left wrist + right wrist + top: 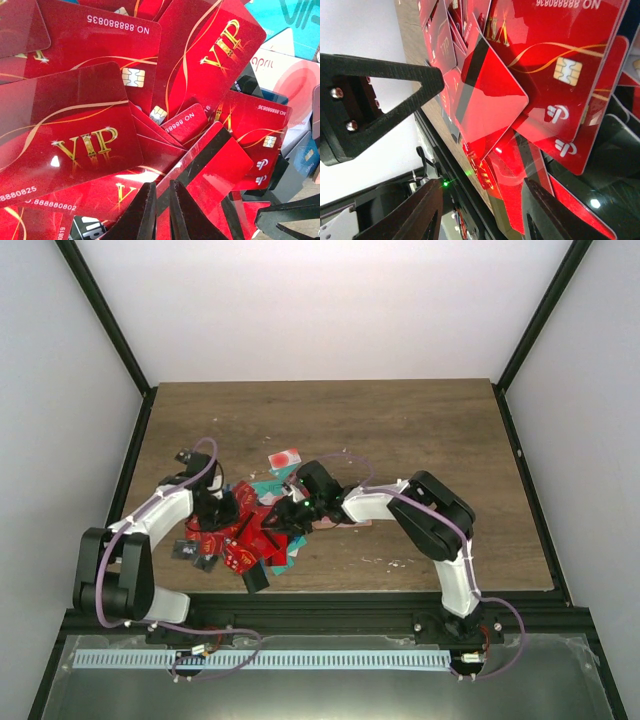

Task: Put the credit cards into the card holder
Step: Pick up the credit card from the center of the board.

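The credit cards lie in an overlapping heap, mostly red "VIP" cards, with teal ones at the back. A white card with a red spot lies apart behind them. My left gripper is nearly shut just above a red card with a black stripe, tilted up off the heap. My right gripper hovers open close over the heap's right side, with nothing between its fingers. A salmon-pink strip, the card holder, shows under the right wrist, mostly hidden.
A white and pink "april" card and dark cards lie at the heap's edges. The table's front edge runs just below the heap. The right gripper's black finger is close to the left one.
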Robot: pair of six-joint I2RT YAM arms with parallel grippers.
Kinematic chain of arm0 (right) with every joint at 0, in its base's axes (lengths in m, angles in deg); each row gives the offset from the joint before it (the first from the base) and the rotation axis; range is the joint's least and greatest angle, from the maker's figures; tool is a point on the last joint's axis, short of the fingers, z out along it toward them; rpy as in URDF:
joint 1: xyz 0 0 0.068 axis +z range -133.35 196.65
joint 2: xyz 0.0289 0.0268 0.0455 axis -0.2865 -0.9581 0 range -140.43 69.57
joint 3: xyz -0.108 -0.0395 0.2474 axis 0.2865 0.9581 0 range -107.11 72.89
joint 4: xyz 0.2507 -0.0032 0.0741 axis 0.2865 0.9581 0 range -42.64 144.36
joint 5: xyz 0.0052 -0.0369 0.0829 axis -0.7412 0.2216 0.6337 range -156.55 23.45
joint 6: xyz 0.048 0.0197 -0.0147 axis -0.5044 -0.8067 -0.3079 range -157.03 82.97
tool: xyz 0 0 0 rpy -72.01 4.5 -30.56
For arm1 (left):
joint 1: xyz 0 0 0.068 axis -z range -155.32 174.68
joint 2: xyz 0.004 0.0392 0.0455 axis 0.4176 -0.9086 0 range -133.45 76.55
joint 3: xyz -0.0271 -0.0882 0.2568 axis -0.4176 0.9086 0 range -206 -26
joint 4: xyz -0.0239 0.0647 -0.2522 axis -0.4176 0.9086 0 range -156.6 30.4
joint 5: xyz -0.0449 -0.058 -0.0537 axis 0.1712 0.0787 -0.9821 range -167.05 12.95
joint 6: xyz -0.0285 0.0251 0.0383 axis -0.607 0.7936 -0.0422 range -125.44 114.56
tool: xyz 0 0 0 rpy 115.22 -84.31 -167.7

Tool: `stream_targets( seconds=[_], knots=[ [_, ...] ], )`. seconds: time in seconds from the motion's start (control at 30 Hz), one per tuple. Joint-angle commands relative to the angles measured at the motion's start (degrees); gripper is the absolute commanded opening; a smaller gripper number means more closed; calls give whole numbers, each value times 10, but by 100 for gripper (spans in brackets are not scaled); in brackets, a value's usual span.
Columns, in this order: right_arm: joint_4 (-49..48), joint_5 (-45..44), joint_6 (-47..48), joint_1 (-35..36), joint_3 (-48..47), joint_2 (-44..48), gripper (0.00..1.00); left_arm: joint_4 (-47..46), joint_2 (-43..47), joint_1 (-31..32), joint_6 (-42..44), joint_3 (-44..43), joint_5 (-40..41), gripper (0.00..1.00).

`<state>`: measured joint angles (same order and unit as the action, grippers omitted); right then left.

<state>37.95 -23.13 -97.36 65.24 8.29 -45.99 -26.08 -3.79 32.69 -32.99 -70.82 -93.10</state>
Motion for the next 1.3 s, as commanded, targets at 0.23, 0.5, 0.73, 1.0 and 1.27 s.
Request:
stream_targets(
  seconds=[0.23,0.5,0.73,1.0,1.27],
  knots=[
    [-48,-4,-65,11,-33,-41,46,-17,-51,-3,0,9,5,10],
    [-46,-3,-82,16,-63,-76,45,-16,-78,-3,-1,9,5,9],
    [-46,-6,-98,20,-72,-97,45,-16,-85,-2,3,9,-11,8],
    [-87,-5,-124,21,-66,-109,40,-18,-95,-2,6,14,-43,7],
    [-94,0,-126,21,-64,-113,19,-16,-76,-2,1,24,-54,6]
  ],
)
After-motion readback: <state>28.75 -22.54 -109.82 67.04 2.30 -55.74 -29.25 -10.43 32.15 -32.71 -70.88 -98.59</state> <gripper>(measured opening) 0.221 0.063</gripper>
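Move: The striped red card, a red card with a black stripe, lies about 3 cm to the right of the left hand, 1 cm farther out and 2 cm below; from the right hand it is some 6 cm to the left, level front-to-back and 3 cm lower. From the left hand, a VIP card sits about 4 cm left and 2 cm out, another about 6 cm out and 4 cm right. The card holder is roughly 16 cm right of the right hand and 3 cm out. Down about 2 cm goes the left hand, nearly shut, setting its fingertips on the left end of the striped card and staying down, finally edging about 1 cm right. Meanwhile the right hand slides some 4 cm left and 2 cm down with open fingers, tipping a little steeper, then closes about halfway around the card's near right end. ##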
